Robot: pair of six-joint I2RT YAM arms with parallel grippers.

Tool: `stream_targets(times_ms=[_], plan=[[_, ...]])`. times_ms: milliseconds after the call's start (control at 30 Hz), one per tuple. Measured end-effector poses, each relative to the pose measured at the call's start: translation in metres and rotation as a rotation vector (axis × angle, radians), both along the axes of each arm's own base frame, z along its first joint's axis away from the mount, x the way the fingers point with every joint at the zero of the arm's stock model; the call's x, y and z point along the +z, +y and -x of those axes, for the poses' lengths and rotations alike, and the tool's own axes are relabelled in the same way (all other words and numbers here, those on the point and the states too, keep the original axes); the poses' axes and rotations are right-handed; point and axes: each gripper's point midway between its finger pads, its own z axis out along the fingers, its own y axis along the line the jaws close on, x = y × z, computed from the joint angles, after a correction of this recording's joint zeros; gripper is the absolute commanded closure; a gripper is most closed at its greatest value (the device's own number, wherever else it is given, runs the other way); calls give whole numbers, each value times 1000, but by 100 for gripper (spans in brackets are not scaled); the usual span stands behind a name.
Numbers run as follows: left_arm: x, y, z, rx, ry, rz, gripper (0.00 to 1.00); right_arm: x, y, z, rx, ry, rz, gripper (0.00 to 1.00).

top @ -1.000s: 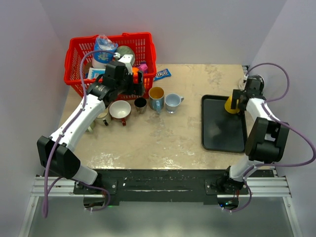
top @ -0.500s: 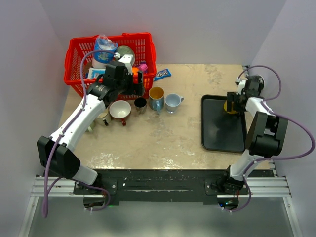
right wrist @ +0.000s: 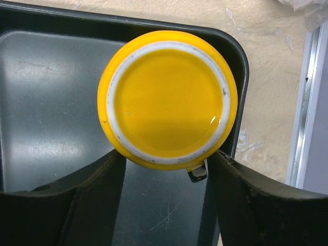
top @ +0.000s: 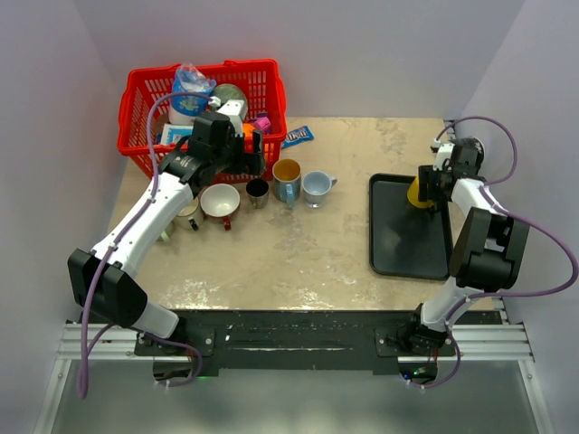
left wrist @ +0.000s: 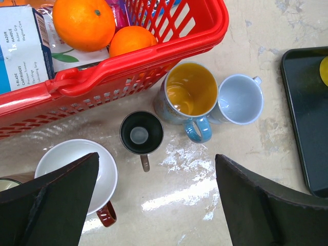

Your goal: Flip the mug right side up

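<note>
A yellow mug [right wrist: 169,97] stands upside down, its base facing up, at the far right corner of the black tray [right wrist: 46,102]. My right gripper [right wrist: 169,154] reaches down over it, one finger against each side of the mug, closing on it. From above, the mug [top: 416,193] shows just left of that gripper [top: 429,188]. My left gripper [left wrist: 156,169] hangs wide open and holds nothing, above the table in front of the red basket [left wrist: 154,46].
Upright cups stand in a row below the left gripper: a blue mug with a yellow inside [left wrist: 189,92], a pale blue one [left wrist: 240,98], a small dark cup [left wrist: 141,133] and a white one with a red handle [left wrist: 77,169]. The basket holds oranges [left wrist: 84,23] and packets.
The right gripper's fingers have partly closed from wide apart around the yellow mug's sides, and the wrist shifted slightly. The left arm has not moved.
</note>
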Motion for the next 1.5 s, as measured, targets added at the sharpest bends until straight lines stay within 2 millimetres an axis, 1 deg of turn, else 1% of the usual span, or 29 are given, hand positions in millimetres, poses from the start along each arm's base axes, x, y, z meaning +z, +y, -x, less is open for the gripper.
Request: stream_targets(times_ms=[133,200,300,333,433,533,633,667,867,1067,1100,1133,1200,1233,1267,1333,1367,1500], plan=[[0,0,0,0,0,0,1,-1,0,2,0,10,-1,50],[0,0,0,0,0,0,1,-2,0,4,-6,19,1,53],[0,0,0,-1,-1,-1,1,-3,-2,6,-15,27,9,60],[0,0,0,-2,-1,-3,1,-3,-3,6,-18,30,13,65],[0,0,0,-4,-2,-6,1,-4,-4,7,-24,38,17,75],[0,0,0,-3,-2,-6,1,-4,-6,7,-36,46,21,79],[0,0,0,-4,-2,-6,1,-6,-7,7,-44,56,23,93],[-1,0,0,-4,-2,-7,1,-7,-7,5,-44,58,23,100],[-2,0,-1,-4,3,-9,1,-17,-5,2,-43,81,22,100],[-3,0,-1,-4,4,-9,1,-18,-1,3,-46,98,23,100],[-3,0,-1,-4,4,-9,1,-17,-1,3,-48,102,20,93],[-3,0,-1,-4,4,-9,1,-17,0,3,-51,108,15,70],[-3,0,-1,-4,4,-9,1,-17,1,3,-55,112,8,62],[-3,0,-1,-4,4,-9,1,-16,1,3,-59,110,6,61],[-3,0,-1,-4,4,-9,1,-17,1,3,-62,109,4,68],[-3,0,-1,-4,4,-9,1,-17,2,3,-65,106,0,88],[-3,0,-1,-4,4,-9,1,-18,2,4,-69,108,2,100],[-3,0,-1,-4,4,-9,1,-18,3,4,-88,90,-7,100]])
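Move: The upside-down yellow mug stands in the far right corner of the tray, its middle some 5 cm straight ahead of the right hand and about 2 cm lower; its handle points back, slightly right, between the part-open fingers. The tray's middle lies about 5 cm back and 3 cm left of that hand, and the patterned roll about 14 cm ahead and 12 cm right. From the left hand the mug is roughly 46 cm right, 4 cm ahead. The yellow mug's handle is what the right fingers close on: the hand sinks about 2 cm beside it, after first easing back just under 1 cm, while the wrist tips the fingers some 5 degrees steeper. The fingers narrow from about two-thirds open to nearly shut, pinching the handle at the mug's near side. ##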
